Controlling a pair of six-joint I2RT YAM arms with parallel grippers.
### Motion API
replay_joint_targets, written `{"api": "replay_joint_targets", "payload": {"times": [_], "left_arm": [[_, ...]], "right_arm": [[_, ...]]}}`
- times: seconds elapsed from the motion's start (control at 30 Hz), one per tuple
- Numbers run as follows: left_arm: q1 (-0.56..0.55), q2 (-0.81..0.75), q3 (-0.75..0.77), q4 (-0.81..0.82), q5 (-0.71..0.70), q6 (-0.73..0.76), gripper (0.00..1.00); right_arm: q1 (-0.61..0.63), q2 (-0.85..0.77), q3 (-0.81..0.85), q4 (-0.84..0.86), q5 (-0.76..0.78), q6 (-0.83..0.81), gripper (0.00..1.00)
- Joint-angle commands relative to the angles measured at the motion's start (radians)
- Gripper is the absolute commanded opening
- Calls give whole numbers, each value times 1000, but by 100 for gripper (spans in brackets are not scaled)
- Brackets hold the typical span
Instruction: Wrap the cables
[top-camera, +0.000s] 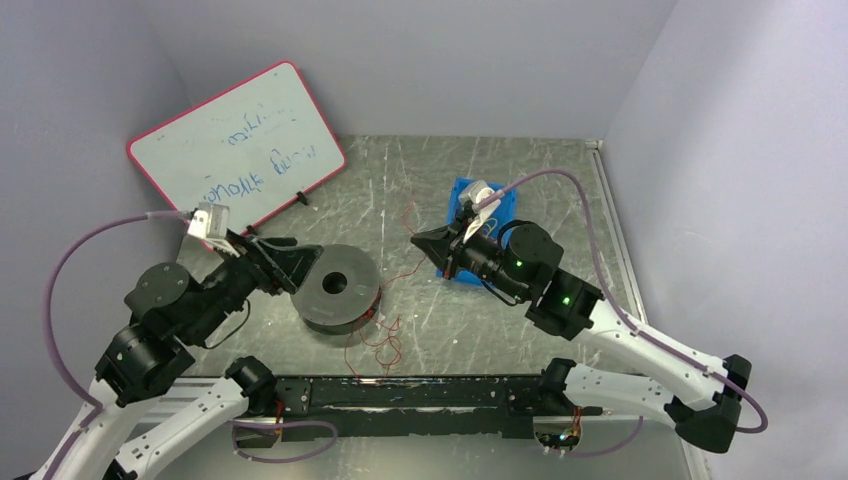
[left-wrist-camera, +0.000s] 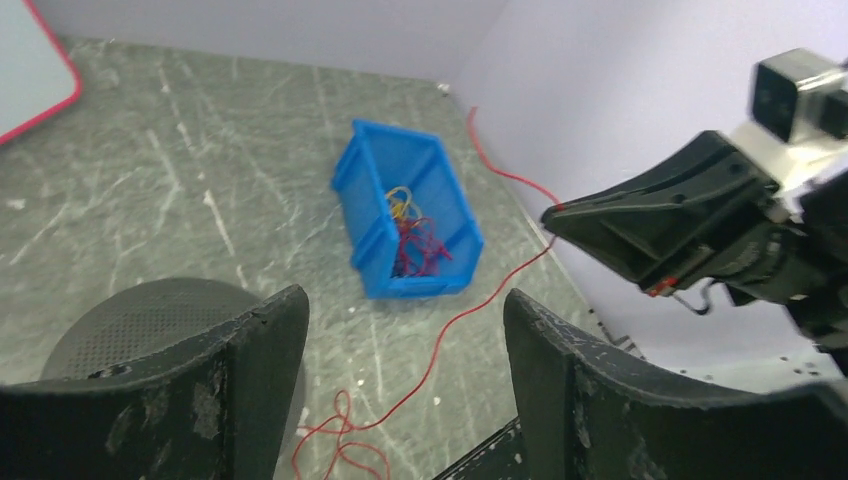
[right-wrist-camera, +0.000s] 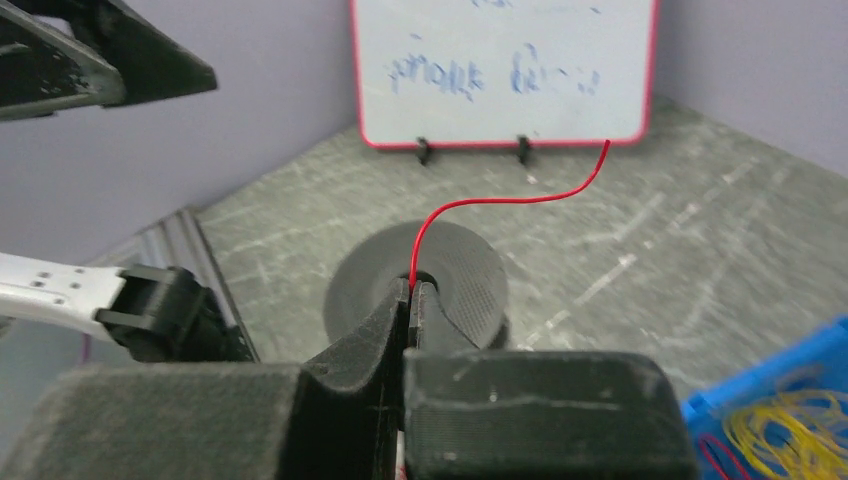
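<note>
The cable is a very thin red wire (top-camera: 381, 340) lying in loose loops in front of a dark grey spool (top-camera: 340, 288). From there it runs across the table (left-wrist-camera: 470, 310) up to my right gripper (top-camera: 420, 241). That gripper (right-wrist-camera: 413, 290) is shut on the wire, whose free end arcs away (right-wrist-camera: 500, 200) towards the whiteboard. My left gripper (top-camera: 300, 268) hovers at the spool's left edge. It stands open (left-wrist-camera: 405, 305) with nothing between its fingers, the spool (left-wrist-camera: 130, 320) below its left finger.
A blue bin (left-wrist-camera: 365, 175) holding a tangle of yellow and red wires sits behind the right arm (top-camera: 545, 275). A red-framed whiteboard (top-camera: 240, 145) leans at the back left. A black rail (top-camera: 430, 392) runs along the near edge. Purple walls enclose the table.
</note>
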Motion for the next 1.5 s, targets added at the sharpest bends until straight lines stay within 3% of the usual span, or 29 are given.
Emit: {"api": "replay_joint_targets", "payload": {"times": [0.0,0.33,0.63,0.83,1.23,1.47], "left_arm": [[2,80,50,-131,-75,25,77],[2,353,84,-240,-84,58,78],[-6,533,98,-241,-111,57,77],[-122,662,119,-304,-262,4,77],[-346,1045,294,-489,-548,-105,76],[-396,1265,379,-585,-655,-164,75]], "right_arm": [[4,-39,72,-256,180,-43,0],[3,-67,325,-665,535,8,0],[2,-41,573,-800,873,-6,0],[3,14,745,-819,1041,-80,0],[2,-5,461,-699,927,-6,0],[2,-23,352,-690,913,47,0]]}}
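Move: For the open left hand, the red cable's loose heap on the table lies about 10 cm to its right, 2 cm ahead and some 36 cm below; the grey spool sits about 14 cm ahead, roughly in line and 34 cm down. From the right hand, which already grips one end of the cable, the blue box is around 28 cm ahead, 16 cm right and 33 cm down, and the heap about 5 cm left, 1 cm back, 33 cm below. Down some 25 cm goes the open left hand, first with a little forward, then drifting right past the spool's near right side towards the loose red cable, its wrist tipping until the fingers point steeply down. The right hand keeps its pinch on the cable and sweeps right and up, turning about 50 degrees clockwise to point forward, then sinks again and edges back left, ending up facing the blue box. ##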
